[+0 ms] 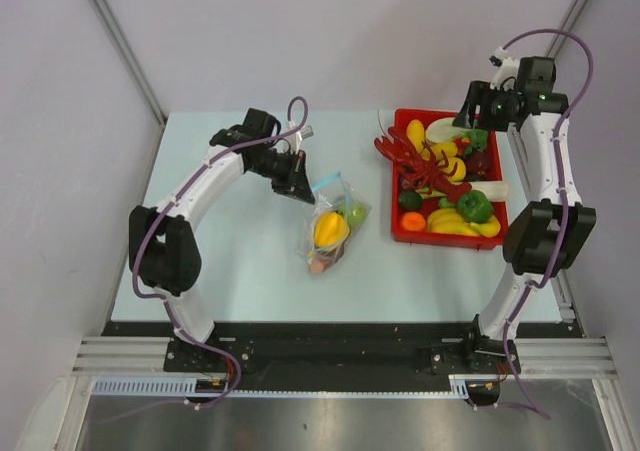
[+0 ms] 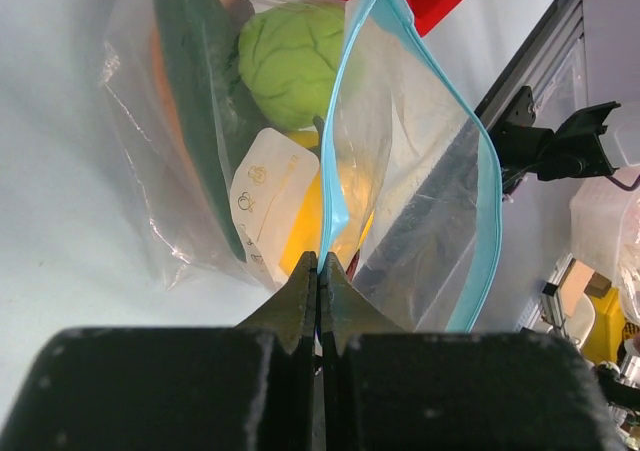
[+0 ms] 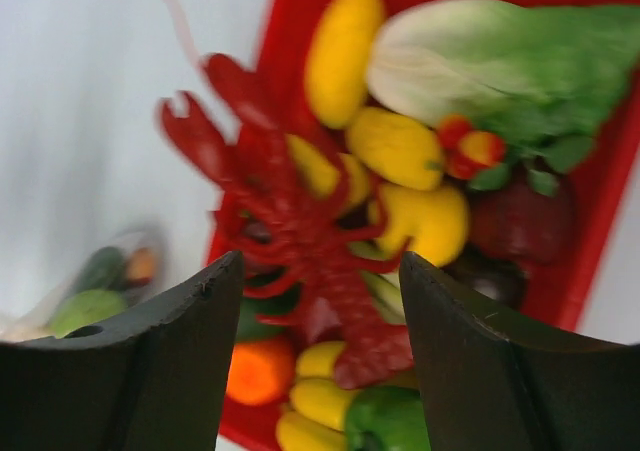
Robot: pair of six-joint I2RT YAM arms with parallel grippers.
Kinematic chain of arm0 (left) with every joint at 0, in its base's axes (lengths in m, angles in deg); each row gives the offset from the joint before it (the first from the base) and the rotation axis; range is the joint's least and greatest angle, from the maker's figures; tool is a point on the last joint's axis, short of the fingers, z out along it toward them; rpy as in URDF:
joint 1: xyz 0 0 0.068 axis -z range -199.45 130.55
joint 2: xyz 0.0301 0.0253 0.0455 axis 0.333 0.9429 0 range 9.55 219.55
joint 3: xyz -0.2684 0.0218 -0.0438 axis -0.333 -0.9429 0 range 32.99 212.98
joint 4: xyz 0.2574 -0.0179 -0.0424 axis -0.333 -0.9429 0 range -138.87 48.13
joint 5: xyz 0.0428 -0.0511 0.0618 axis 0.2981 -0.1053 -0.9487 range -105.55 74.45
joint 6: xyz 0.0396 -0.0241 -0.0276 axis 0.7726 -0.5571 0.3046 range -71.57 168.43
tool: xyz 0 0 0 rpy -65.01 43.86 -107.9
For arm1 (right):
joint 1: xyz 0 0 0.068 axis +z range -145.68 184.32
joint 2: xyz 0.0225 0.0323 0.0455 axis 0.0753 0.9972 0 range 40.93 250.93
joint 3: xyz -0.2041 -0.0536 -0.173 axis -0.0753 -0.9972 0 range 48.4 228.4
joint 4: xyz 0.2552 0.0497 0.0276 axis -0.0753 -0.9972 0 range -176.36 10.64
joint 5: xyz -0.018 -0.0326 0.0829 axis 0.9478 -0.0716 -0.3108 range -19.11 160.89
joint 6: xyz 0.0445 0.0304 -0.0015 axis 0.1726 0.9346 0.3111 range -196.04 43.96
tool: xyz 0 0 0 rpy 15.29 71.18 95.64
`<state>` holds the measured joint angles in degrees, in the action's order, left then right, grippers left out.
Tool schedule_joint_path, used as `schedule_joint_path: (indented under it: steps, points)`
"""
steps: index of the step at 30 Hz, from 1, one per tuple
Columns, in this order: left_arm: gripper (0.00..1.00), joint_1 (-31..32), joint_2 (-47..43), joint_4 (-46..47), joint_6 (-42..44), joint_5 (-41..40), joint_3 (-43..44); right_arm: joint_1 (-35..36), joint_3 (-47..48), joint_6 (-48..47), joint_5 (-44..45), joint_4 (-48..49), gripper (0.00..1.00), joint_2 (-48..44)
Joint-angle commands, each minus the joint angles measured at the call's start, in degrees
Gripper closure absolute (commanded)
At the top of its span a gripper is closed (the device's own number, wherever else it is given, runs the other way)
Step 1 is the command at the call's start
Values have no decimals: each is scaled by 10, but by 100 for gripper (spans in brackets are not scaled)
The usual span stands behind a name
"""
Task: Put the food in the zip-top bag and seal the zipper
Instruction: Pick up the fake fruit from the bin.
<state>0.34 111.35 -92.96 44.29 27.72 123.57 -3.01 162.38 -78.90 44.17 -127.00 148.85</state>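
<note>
The clear zip-top bag (image 1: 333, 223) lies mid-table with food inside: a yellow pepper (image 1: 330, 228), a green round fruit (image 2: 292, 59) and a dark green cucumber (image 2: 200, 81). My left gripper (image 2: 319, 259) is shut on the bag's light blue zipper (image 2: 336, 161) at one end of the mouth. The other lip of the zipper (image 2: 480, 171) bows away, so the mouth gapes. My right gripper (image 3: 320, 261) stands open with nothing between its fingers, high above the red tray (image 1: 400, 233), over a red toy lobster (image 3: 300, 221).
The red tray at the right holds several more toys: a lettuce (image 3: 500, 61), yellow fruits (image 3: 345, 41), an orange ball (image 3: 262, 369) and a green pepper (image 1: 473, 206). The table's (image 1: 230, 261) near edge meets the arms' bases.
</note>
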Motion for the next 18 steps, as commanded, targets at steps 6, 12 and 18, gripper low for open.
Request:
schedule_joint_path:
  steps: [6,12,18]
  points:
    - [100,-5,4,13,-3,16,35,-17,8,-153,174,4,32,69]
    - [100,-5,5,8,0,13,33,-13,12,-231,210,22,33,118]
    - [100,-5,2,6,5,7,32,-16,48,-234,176,7,31,157]
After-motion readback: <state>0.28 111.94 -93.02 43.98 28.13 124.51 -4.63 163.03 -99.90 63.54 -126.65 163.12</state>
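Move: The dark red fruit in the bin, seemingly the one aimed at, lies about 4 cm ahead of the open right hand, 9 cm to its right and 21 cm below. The small tomatoes lie 4 cm to the left of that fruit and 4 cm farther out; a yellow fruit sits 7 cm to its left, a dark round fruit 5 cm nearer and 3 cm left. From the left hand the dark red fruit is roughly 19 cm ahead, 46 cm right, 14 cm down. Down and to the right, slightly forward as well, the right hand sinks about 13 cm and swings some 9 cm across the bin towards the dark red fruit. It rolls nearly 30 degrees on the way, left side dipping, so the fingers end up pointing forward and down; they stay open and touch nothing yet. The left hand stays put, keeping its pinch on the bag's zipper rim. ##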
